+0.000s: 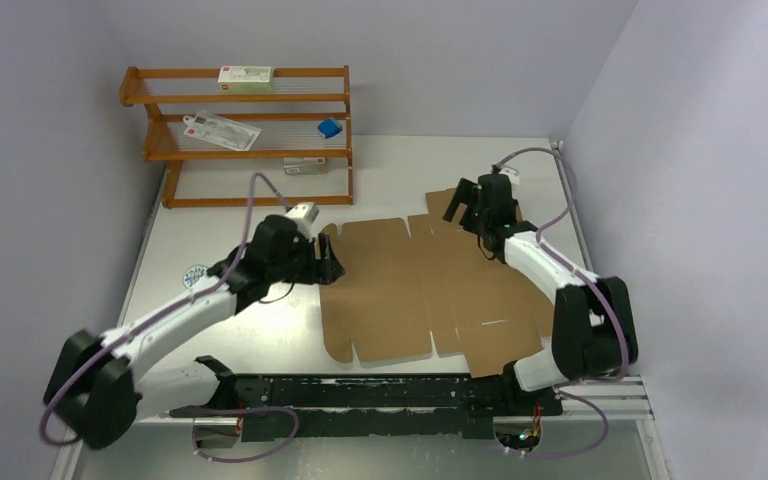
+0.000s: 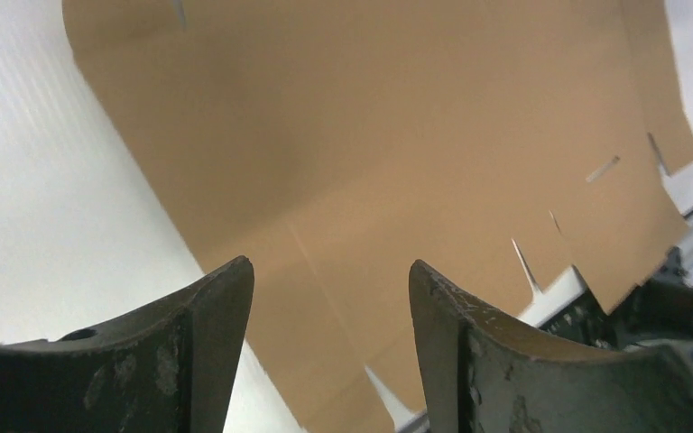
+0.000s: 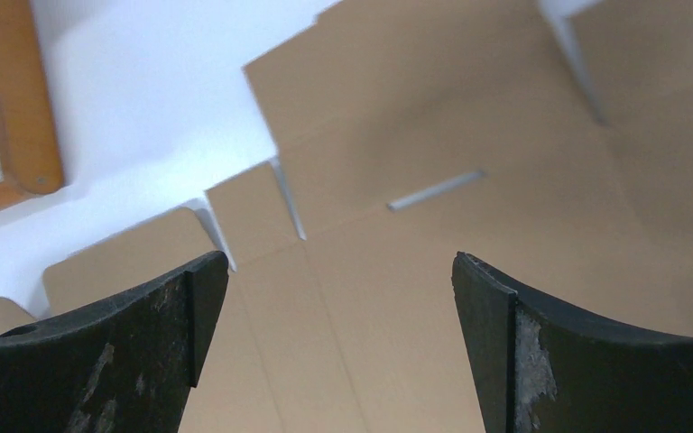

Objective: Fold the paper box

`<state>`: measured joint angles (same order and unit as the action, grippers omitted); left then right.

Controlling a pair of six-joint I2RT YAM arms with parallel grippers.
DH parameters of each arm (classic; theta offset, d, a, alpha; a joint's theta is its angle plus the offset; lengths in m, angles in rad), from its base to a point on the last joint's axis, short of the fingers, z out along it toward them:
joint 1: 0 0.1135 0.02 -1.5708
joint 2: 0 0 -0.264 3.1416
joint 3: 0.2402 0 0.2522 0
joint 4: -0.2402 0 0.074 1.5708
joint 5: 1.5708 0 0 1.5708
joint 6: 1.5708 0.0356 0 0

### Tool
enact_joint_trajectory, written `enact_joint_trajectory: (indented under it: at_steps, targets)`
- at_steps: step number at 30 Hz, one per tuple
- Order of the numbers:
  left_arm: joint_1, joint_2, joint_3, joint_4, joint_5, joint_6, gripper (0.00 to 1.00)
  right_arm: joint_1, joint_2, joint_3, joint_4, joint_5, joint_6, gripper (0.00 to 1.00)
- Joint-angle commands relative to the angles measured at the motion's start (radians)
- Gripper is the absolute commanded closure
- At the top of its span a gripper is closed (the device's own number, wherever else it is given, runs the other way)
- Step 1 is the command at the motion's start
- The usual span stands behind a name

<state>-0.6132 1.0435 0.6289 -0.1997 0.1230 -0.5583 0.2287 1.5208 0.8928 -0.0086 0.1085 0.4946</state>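
Observation:
The paper box (image 1: pixel 430 290) is a flat brown die-cut cardboard sheet with flaps and slits, lying unfolded on the white table (image 1: pixel 400 170). My left gripper (image 1: pixel 332 262) sits at the sheet's left edge. In the left wrist view its jaws (image 2: pixel 329 266) stand apart with nothing between them, over the cardboard (image 2: pixel 370 135). My right gripper (image 1: pixel 465 205) hovers over the sheet's far right corner. Its jaws (image 3: pixel 338 257) are wide open and empty above the cardboard (image 3: pixel 469 135), with a slit and flap notches just ahead.
An orange wooden shelf rack (image 1: pixel 240 130) stands at the back left, holding small white cartons (image 1: pixel 245 76) and a blue item (image 1: pixel 329 128). A black rail (image 1: pixel 390 392) runs along the near edge. Grey walls close in on the left, the back and the right.

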Motion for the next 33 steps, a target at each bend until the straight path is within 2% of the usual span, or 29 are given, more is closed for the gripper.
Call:
enact_joint_trajectory:
  at_steps: [1,5,8,13,20,33]
  targets:
    - [-0.006,0.204,0.153,0.069,-0.030,0.168,0.32,-0.012,-0.121,-0.058,-0.259,0.255,0.048,0.00]
    - [-0.007,0.388,0.291,0.093,-0.033,0.219,0.31,-0.021,-0.223,-0.120,-0.400,0.377,0.132,0.00]
    - [-0.007,0.512,0.370,0.097,-0.022,0.244,0.30,-0.043,-0.288,-0.175,-0.441,0.435,0.173,0.00]
    - [-0.009,0.641,0.436,0.096,0.019,0.259,0.29,-0.118,-0.328,-0.261,-0.411,0.396,0.231,0.00]
    - [-0.022,0.693,0.398,0.087,0.031,0.269,0.27,-0.150,-0.244,-0.279,-0.272,0.293,0.221,0.00]
    - [-0.034,0.626,0.208,0.135,0.105,0.213,0.28,-0.149,0.033,-0.172,-0.027,0.087,0.177,0.00]
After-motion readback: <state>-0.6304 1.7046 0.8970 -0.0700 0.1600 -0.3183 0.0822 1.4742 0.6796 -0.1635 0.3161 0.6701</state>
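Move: The flattened box lies under both my hands. Its middle is about 3 cm ahead, 25 cm right and 12 cm below my left hand, with its left panel some 2 cm ahead and 13 cm right; the shelf's near right foot stands 27 cm ahead and 4 cm right. From my right hand the box's middle is roughly 14 cm back, 3 cm left and 9 cm below, and its far slit 2 cm ahead and 4 cm right. I bring both open hands down on the box to turn it. My left sweeps about 10 cm forward and 6 cm right over the left panel, then sinks onto it while drawing back 4 cm. My right swings back and right some 13 cm each way, turning clockwise and tipping down, then comes down onto the right part and pushes about 5 cm forward. ##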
